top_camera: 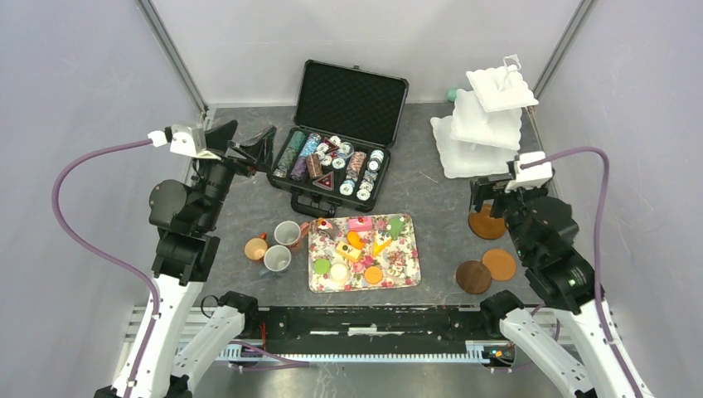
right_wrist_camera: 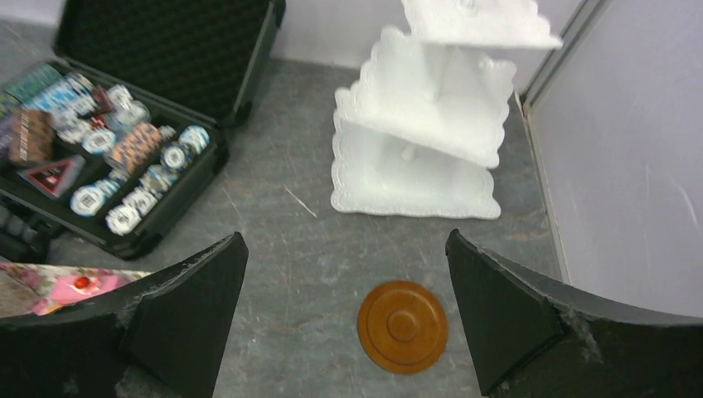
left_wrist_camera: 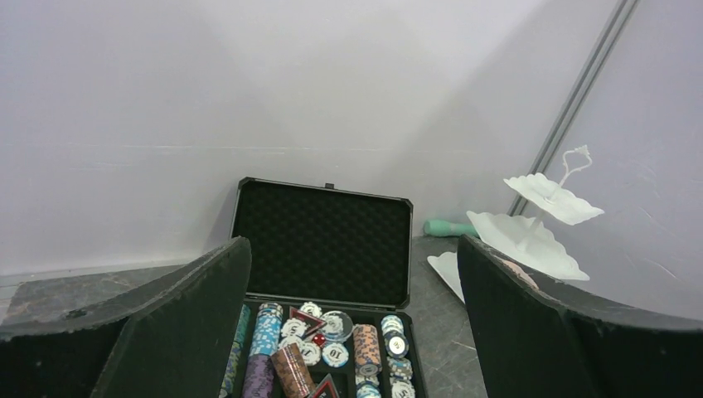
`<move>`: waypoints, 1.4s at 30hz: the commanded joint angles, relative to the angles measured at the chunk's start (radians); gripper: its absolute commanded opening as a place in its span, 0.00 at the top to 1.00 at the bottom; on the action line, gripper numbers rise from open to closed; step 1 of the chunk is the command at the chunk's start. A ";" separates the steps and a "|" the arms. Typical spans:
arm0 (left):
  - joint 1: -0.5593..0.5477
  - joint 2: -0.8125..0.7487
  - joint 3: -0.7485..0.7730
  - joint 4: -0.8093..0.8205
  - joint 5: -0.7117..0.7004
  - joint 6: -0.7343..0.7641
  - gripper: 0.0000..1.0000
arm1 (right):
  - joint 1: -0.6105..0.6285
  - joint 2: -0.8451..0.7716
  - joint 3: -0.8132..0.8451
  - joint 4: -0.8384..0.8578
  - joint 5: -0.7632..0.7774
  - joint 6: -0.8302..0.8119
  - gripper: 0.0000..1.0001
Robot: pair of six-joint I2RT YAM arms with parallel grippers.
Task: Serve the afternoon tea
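Observation:
Small toy cakes and macarons (top_camera: 355, 242) in orange, green, pink, yellow and cream lie on a floral tray (top_camera: 408, 271) at the near centre. Three mugs stand left of the tray: orange-brown (top_camera: 255, 248), grey (top_camera: 288, 233), white (top_camera: 277, 260). My left gripper (top_camera: 249, 146) is open and empty, raised at the left beside the chip case; in the left wrist view (left_wrist_camera: 352, 249) its jaws stand wide apart. My right gripper (top_camera: 491, 197) is open and empty above a brown coaster (right_wrist_camera: 403, 326), its jaws (right_wrist_camera: 344, 240) wide apart.
An open black case of poker chips (top_camera: 336, 141) sits behind the tray. A white three-tier stand (top_camera: 485, 124) stands at the back right, with a teal object (left_wrist_camera: 450, 227) behind it. Three brown coasters (top_camera: 486, 224) (top_camera: 499, 264) (top_camera: 473, 277) lie at the right.

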 commanded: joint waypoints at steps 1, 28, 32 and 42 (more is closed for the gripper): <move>-0.020 0.004 0.005 0.050 0.015 -0.039 0.00 | -0.004 0.063 -0.063 -0.006 0.062 0.021 0.02; -0.174 -0.023 -0.002 0.043 -0.052 0.010 0.00 | -0.716 0.451 -0.336 0.246 -0.043 0.289 0.12; -0.210 -0.026 -0.003 0.043 -0.064 0.017 0.00 | -0.755 0.525 -0.334 0.285 -0.017 0.237 0.20; -0.274 -0.029 -0.003 0.035 -0.098 0.031 0.00 | -0.760 0.705 -0.274 0.337 0.005 0.136 0.35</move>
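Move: The nearer pink spoon lies about 20 cm to the right of the right hand, 5 cm ahead and some 32 cm below; a second spoon is about 8 cm farther right, level with the first. At the same depth, the brown plate is 10 cm ahead and 8 cm right of the hand, the orange plate 3 cm back and 12 cm right. From the left hand the nearer spoon is roughly 70 cm right, 1 cm ahead, 44 cm below. Right hand sinks some 27 cm, swinging right, tipping down and narrowing towards the nearer spoon; left drifts right. ##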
